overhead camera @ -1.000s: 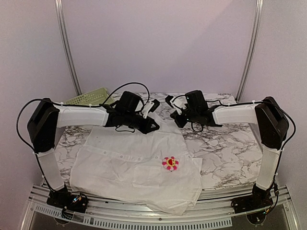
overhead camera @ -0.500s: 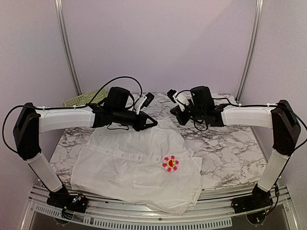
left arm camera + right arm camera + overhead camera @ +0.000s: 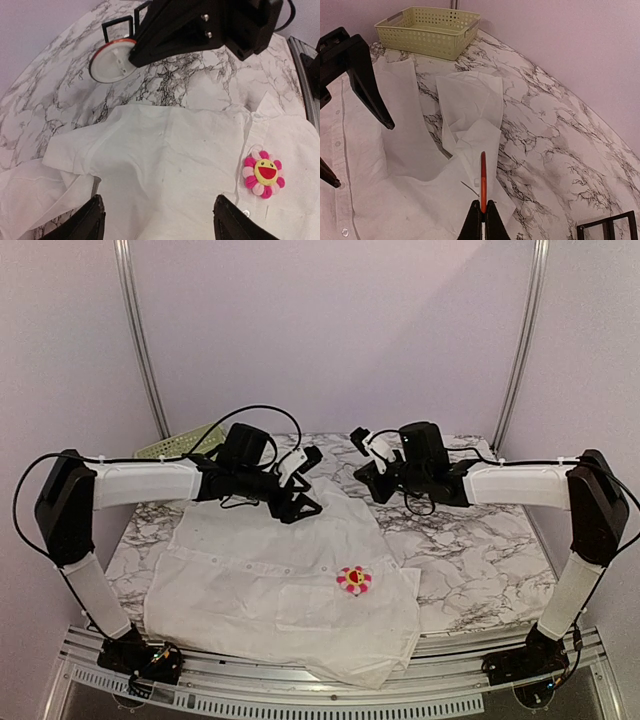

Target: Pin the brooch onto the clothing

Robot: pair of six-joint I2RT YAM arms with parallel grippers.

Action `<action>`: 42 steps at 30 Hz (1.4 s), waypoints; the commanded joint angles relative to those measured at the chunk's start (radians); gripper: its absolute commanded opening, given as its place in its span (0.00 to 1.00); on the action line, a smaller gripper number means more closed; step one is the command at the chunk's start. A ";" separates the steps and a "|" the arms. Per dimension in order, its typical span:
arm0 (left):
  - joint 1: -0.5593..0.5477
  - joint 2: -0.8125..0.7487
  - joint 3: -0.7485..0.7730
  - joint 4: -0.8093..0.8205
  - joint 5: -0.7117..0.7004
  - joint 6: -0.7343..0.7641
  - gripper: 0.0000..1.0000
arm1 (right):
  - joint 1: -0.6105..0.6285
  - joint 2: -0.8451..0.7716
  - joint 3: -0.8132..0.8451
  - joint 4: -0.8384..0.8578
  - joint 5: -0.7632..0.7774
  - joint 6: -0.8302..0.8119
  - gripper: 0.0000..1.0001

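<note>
The clothing, a white button-front shirt [image 3: 270,590], lies spread on the marble table, collar [image 3: 470,105] toward the right. The brooch [image 3: 354,581], a pink-petalled flower with a yellow smiling face [image 3: 262,171], sits on the shirt's front near the button row. My left gripper [image 3: 300,508] hovers open over the shirt's upper part, with nothing between its fingers [image 3: 158,210]. My right gripper [image 3: 365,447] is shut on a thin round white disc with an orange rim [image 3: 112,61]. The right wrist view shows that disc edge-on [image 3: 483,175] above the sleeve.
A pale green perforated basket [image 3: 427,30] stands at the back left corner of the table [image 3: 480,560], against the wall. Bare marble lies right of the shirt. The shirt's side hangs over the near edge by the metal rail [image 3: 300,695].
My left gripper has gone from shut to wide open over the shirt's upper part. The right arm, stretched out earlier, has moved a little with the disc in the last half second.
</note>
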 commanded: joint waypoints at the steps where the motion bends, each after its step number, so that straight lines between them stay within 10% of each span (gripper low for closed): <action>1: -0.026 0.012 0.035 -0.116 -0.002 0.309 0.74 | 0.004 0.005 -0.021 0.026 -0.030 0.013 0.00; 12: -0.006 0.231 0.154 -0.120 -0.056 0.306 0.67 | 0.006 0.035 -0.048 0.090 -0.045 -0.069 0.00; 21: -0.006 0.181 0.133 -0.120 0.057 0.234 0.00 | 0.008 0.063 -0.113 0.210 -0.090 -0.141 0.00; 42: 0.014 0.113 0.255 -0.298 0.212 0.046 0.00 | 0.102 0.014 -0.234 0.453 0.035 -0.314 0.00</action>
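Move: The left hand, open, hovers over the upper part of the clothing; the patch it goes for is some 9 cm below, about 1 cm ahead and 1 cm right. The flower brooch already pinned there lies about 14 cm back and 9 cm right of this hand. From the right hand, which already holds the round red-rimmed brooch, that same patch is roughly 4 cm back, 8 cm left and 12 cm down; the nearer black box is about 9 cm ahead and 12 cm right. The left hand drops about 8.5 cm almost straight onto the clothing, shuts its fingers on the fabric and lifts the pinched fold back up to about its starting height, easing some 2 cm back and 2 cm right and ending with the fingers tight shut. Meanwhile the right hand keeps its hold on the round brooch, first sinking about 3.5 cm and easing back, then rising 2 cm as it goes farther back and left, about 4 cm each way overall, towards the fold while its fingers tip up some 20 degrees and swing slightly counter-clockwise; no touch of pin on cloth can be made out. ##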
